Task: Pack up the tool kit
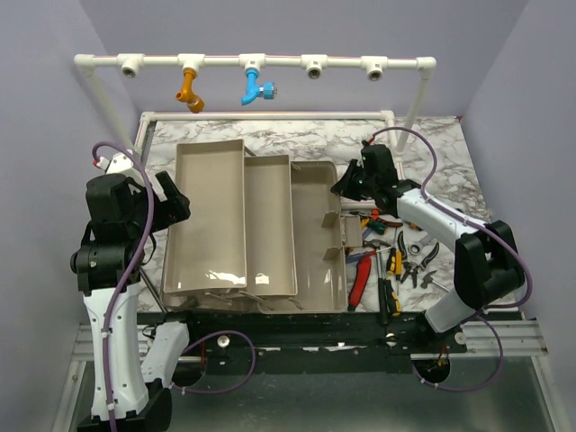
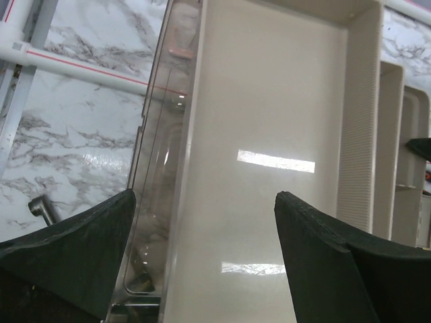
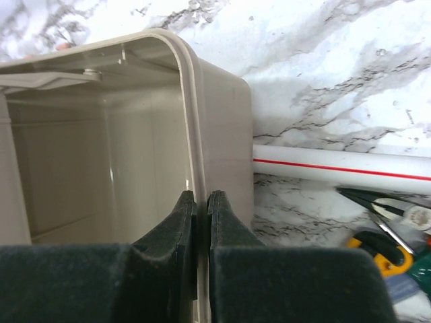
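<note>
The tool kit (image 1: 317, 241) lies open on the marble table, its beige trays (image 1: 214, 216) fanned out to the left of the deep base. My left gripper (image 1: 171, 205) is open at the left edge of the leftmost tray. In the left wrist view that tray's (image 2: 269, 134) left rim and the smoky lid (image 2: 156, 175) lie between the spread fingers of the gripper (image 2: 205, 198). My right gripper (image 1: 347, 184) is shut on the base's right wall; the right wrist view shows its pads (image 3: 202, 198) pinching the rim (image 3: 192, 87). Loose hand tools (image 1: 396, 256) lie right of the box.
A white pipe frame (image 1: 270, 63) with orange and blue fittings spans the back. A low white pipe (image 3: 337, 167) runs along the table beside the box. Pliers and a yellow-handled tool (image 3: 384, 239) lie close to my right gripper. A metal bolt (image 2: 40, 207) sticks up left of the lid.
</note>
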You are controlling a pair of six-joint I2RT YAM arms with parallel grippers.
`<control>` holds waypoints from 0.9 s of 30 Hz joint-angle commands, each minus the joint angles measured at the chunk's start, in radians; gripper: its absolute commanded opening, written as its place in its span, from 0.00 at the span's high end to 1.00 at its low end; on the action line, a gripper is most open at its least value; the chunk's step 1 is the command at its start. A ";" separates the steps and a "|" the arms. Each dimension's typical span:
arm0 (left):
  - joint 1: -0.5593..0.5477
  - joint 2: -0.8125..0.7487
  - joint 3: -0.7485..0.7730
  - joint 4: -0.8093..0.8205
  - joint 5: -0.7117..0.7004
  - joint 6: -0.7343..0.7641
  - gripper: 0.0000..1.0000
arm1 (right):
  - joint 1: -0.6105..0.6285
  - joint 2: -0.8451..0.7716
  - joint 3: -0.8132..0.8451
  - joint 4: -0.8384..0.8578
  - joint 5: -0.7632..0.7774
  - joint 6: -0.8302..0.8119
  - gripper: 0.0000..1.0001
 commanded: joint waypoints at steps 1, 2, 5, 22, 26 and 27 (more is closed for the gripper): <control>-0.004 -0.022 0.069 0.008 0.048 -0.006 0.14 | 0.008 -0.004 -0.070 0.133 -0.067 0.193 0.99; -0.004 -0.025 0.085 0.004 0.055 -0.009 0.14 | 0.007 -0.006 -0.080 0.154 -0.058 0.210 0.99; -0.004 -0.013 0.130 -0.011 0.082 -0.005 0.14 | 0.009 -0.001 -0.092 0.219 -0.037 0.265 0.99; -0.069 -0.068 0.051 0.045 0.341 0.004 0.15 | 0.009 -0.090 0.068 -0.012 0.183 0.101 0.36; -0.194 -0.086 0.010 0.098 0.321 -0.021 0.16 | 0.008 -0.167 0.088 -0.146 0.269 0.057 0.35; -0.235 -0.090 0.004 0.113 0.298 -0.020 0.16 | 0.008 -0.191 0.084 -0.177 0.289 0.052 0.35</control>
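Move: The toolbox rim, at the far end of its right wall, is already pinched between the right fingers. The latch flap lies some 8 cm back and 4 cm right of that hand, the pliers about 11 cm right and 2 cm back, down on the table. The open left hand hovers roughly 10 cm above the top tray, whose middle is about 5 cm to its right and 1 cm ahead; the middle tray is some 17 cm right and level with it, 14 cm lower. The toolbox rim is still pinched by the right fingers, which ease it about 2 cm forward and left while rolling some 10 degrees, then open wide, let go and rise about 6 cm, drifting back to the right. The open left hand climbs about 6 cm clear above the top tray, then swings some 7 cm right over it, dipping and drawing back slightly while turning about 20 degrees clockwise. ##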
